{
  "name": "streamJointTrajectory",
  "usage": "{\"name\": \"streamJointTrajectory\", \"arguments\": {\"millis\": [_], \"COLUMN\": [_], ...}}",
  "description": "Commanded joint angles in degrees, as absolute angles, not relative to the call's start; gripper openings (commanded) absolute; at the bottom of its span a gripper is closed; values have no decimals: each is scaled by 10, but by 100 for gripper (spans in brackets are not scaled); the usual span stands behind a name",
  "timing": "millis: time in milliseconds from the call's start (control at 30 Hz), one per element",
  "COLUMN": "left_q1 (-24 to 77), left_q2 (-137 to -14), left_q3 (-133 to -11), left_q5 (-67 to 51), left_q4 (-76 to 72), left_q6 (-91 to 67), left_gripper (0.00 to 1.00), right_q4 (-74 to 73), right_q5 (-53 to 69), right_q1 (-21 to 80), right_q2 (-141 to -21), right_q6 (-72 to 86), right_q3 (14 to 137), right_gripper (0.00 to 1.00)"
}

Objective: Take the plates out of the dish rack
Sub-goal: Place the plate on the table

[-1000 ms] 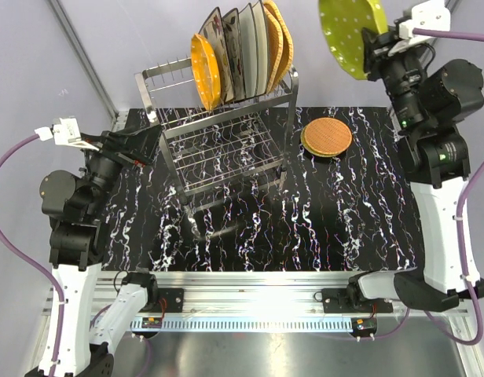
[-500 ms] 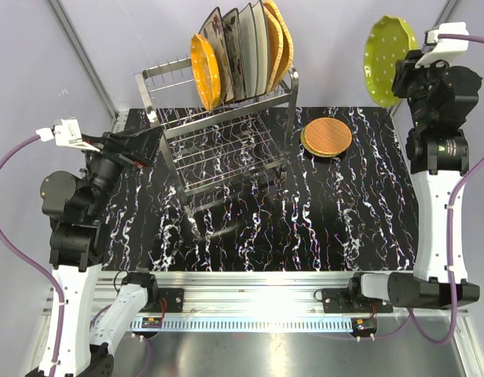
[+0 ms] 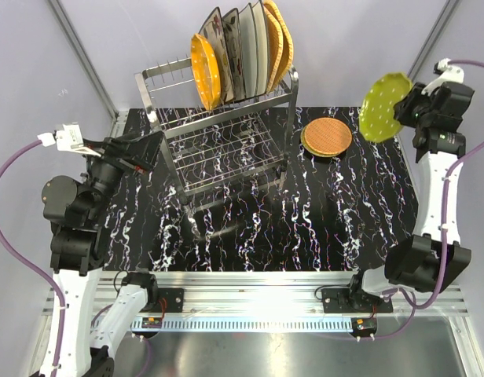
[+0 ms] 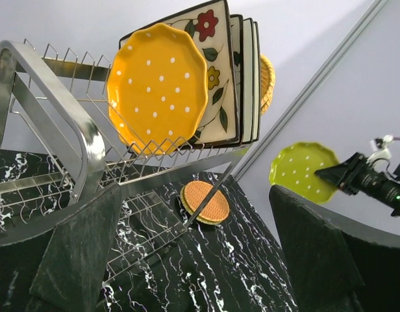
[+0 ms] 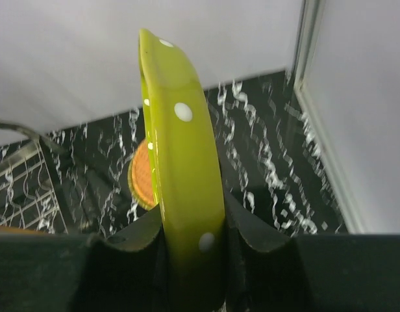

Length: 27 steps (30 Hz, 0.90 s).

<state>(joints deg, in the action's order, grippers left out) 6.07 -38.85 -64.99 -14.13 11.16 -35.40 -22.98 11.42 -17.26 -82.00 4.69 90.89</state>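
My right gripper [image 3: 405,110] is shut on the rim of a dotted lime-green plate [image 3: 383,96], held edge-up above the table's far right corner; the same lime-green plate [image 5: 184,188] is pinched between both fingers in the right wrist view. The steel dish rack [image 3: 218,141] stands at the back left, with several upright plates on top, an orange dotted plate [image 3: 205,69] frontmost. A woven tan-orange plate stack [image 3: 327,137] lies flat right of the rack. My left gripper [image 3: 152,149] hangs open at the rack's left end, nothing between its fingers [image 4: 76,253].
The black marbled tabletop [image 3: 305,228] spreads in front of the rack. A slanted metal frame post [image 3: 81,55] rises at the back left, another post [image 3: 430,39] at the back right. Grey walls close in on three sides.
The right arm has swung the lime-green plate down and to the right, from high above the rack side toward the far right corner. The left gripper stayed nearly still.
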Motion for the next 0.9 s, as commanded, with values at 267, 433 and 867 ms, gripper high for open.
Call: {"name": "streamJointTrajectory", "arguments": {"millis": [267, 433, 867], "left_q1": [60, 61, 60], "left_q2": [-377, -375, -388], "left_q3": [-631, -623, -626], "left_q5": [-141, -140, -146], "left_q4": [103, 98, 100], "left_q6": [-350, -352, -352], "left_gripper": [99, 99, 99], "right_q4": [-194, -194, -142], "right_q5": [299, 379, 483], "right_q1": [-185, -185, -182], "right_q2": [-830, -838, -961], "right_q6": [111, 100, 141], "right_q3": [821, 770, 713], "right_gripper": [0, 0, 0]}}
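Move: The right hand holds the green plate. The stack of plates on the table lies about 12 cm ahead of it, 14 cm to its left and some 36 cm below. The dish rack's middle is roughly 50 cm left, 8 cm ahead and 17 cm below; the wicker plates in the rack's top sit about 30 cm left, 14 cm ahead and a little above. From the idle left hand, the stack is some 32 cm ahead, 47 cm right and 46 cm below. Down steeply, about 22 cm, and some 8 cm to the left, the right hand brings the green plate towards the near side of the stack on the table, its grip on the rim unchanged. On the way the wrist tips the fingers down, lifts its left side by around 30 degrees and swings counter-clockwise, turning the plate flatter. ##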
